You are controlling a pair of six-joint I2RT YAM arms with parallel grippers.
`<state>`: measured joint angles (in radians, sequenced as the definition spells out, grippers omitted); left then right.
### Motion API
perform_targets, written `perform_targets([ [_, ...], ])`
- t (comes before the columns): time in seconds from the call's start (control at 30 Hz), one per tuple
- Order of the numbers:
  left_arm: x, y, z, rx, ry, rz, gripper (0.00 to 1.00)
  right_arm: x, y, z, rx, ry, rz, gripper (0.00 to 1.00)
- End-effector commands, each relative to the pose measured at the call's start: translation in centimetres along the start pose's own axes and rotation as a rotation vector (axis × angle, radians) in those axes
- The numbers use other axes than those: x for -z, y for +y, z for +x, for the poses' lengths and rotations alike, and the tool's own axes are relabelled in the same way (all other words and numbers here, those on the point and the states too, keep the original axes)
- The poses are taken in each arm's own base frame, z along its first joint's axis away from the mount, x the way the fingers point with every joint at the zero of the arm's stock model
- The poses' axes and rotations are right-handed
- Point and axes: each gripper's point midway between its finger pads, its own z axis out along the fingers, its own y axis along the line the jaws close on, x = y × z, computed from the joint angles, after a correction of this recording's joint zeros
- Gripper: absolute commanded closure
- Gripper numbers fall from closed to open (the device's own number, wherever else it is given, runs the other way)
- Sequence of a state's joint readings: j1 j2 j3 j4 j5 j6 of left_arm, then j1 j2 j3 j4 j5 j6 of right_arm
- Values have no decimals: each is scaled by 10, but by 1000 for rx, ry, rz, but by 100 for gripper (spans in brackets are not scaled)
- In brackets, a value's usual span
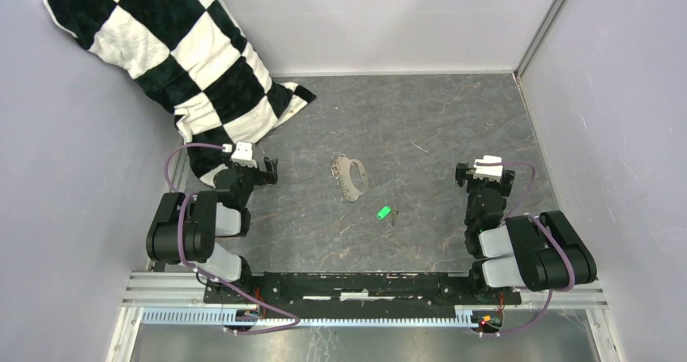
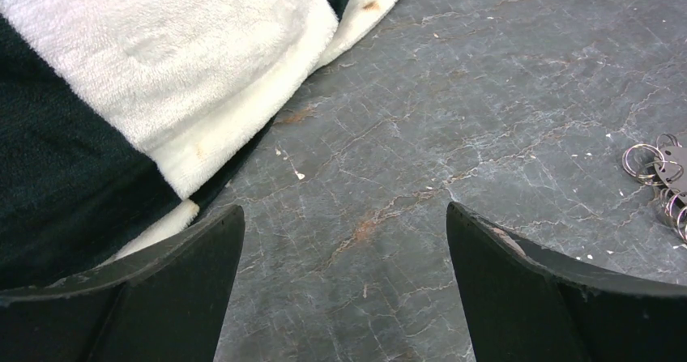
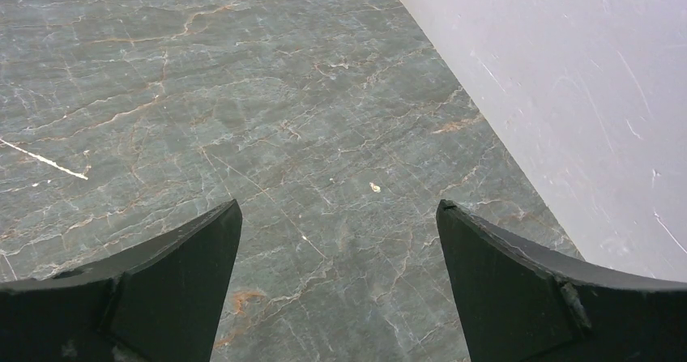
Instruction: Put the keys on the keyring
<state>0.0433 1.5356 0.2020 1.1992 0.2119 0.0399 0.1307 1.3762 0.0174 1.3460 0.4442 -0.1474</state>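
The keyring (image 1: pixel 350 178), a thin silvery loop with small rings strung along one edge, lies flat mid-table. Part of it shows at the right edge of the left wrist view (image 2: pixel 660 176). The keys (image 1: pixel 384 212), a small dark piece with a bright green tag, lie just to the near right of the loop, apart from it. My left gripper (image 1: pixel 269 172) hovers to the left of the loop, open, with nothing between its fingers (image 2: pixel 194 281). Off to the right of the keys, my right gripper (image 1: pixel 463 176) is open and empty; bare table shows between its fingers (image 3: pixel 178 281).
A black-and-white checkered blanket is draped in the back-left corner, its lower edge (image 2: pixel 154 95) close to my left gripper. Grey walls enclose the table on the left, back and right (image 3: pixel 583 95). A thin white sliver (image 1: pixel 419 146) lies on the marbled table.
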Motion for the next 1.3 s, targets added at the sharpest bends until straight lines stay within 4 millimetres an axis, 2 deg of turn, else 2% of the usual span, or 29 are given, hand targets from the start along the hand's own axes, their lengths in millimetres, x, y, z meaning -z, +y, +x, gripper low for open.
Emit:
perform_targets([
  [0.0, -4, 1, -15, 19, -54, -11, 0, 23, -7, 22, 23, 38, -11, 2],
  [0.27, -4, 1, -15, 18, -53, -9, 0, 23, -6, 22, 24, 37, -13, 2],
  [0.37, -8, 3, -33, 24, -63, 8, 0, 22, -12, 17, 7, 21, 21, 2],
  [0.4, -13, 5, -37, 34, -16, 13, 0, 21, -12, 18, 15, 43, 37, 2],
  [0.47, -25, 2, -56, 8, 88, 69, 0, 3, -8, 14, 47, 139, 63, 2],
  [0.5, -24, -3, -54, 8, 185, 106, 0, -8, -1, 4, 30, 175, 50, 2],
  [0.53, -28, -4, -75, -15, 175, 132, 0, -15, 9, -7, 9, 190, 9, 2],
  [0.57, -23, -7, -75, -17, 238, 159, 0, -23, 24, -24, -18, 188, -68, 2],
  [0.6, -22, -9, -85, -25, 248, 176, 0, -27, 38, -42, -63, 161, -138, 2],
  [0.63, -18, -13, -92, -30, 253, 200, 0, -26, 55, -59, -166, 122, -221, 2],
  [0.7, -11, -19, -102, -32, 255, 227, 0, -25, 72, -85, -402, 92, -280, 2],
  [0.77, -4, -22, -103, -30, 283, 246, 0, -25, 83, -96, -503, 120, -325, 2],
  [0.83, 0, -23, -102, -36, 319, 260, 0, -16, 116, -118, -469, 89, -533, 2],
  [0.93, 8, -30, -98, -32, 385, 307, 0, -5, 160, -122, -248, 129, -620, 2],
  [1.0, 15, -35, -94, -27, 423, 342, 0, 12, 195, -123, -110, 144, -706, 2],
  [1.1, 21, -41, -94, -11, 440, 373, 0, 48, 248, -125, -26, 158, -961, 2],
  [1.17, 22, -44, -95, 11, 449, 381, 0, 73, 277, -127, 39, 133, -1133, 2],
  [1.27, 22, -48, -96, 36, 462, 406, 0, 90, 306, -132, 64, 110, -1289, 3],
])
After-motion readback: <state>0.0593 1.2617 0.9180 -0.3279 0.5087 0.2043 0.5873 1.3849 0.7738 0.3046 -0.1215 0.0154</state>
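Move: The metal keyring plate with its small rings lies flat on the table, about 34 cm to the right hand's left, level with it in reach and some 9 cm lower. The green key tag is about 9 cm to the right of the plate and 10 cm nearer the base, with its key a further 3 cm to the right. For the left hand the plate is roughly 24 cm to the right, 5 cm back and 7 cm below. Towards the keyring plate the right hand first rises some 9 cm while reaching about 6 cm forward, then sweeps left, 30 cm in all, sinking and drawing back a little; its wrist swings some 55 degrees counter-clockwise and tips down, fingers open. The left hand lifts well up and forward, then comes partly down and back, ending higher and slightly right, open fingers tipped down and turned clockwise. ##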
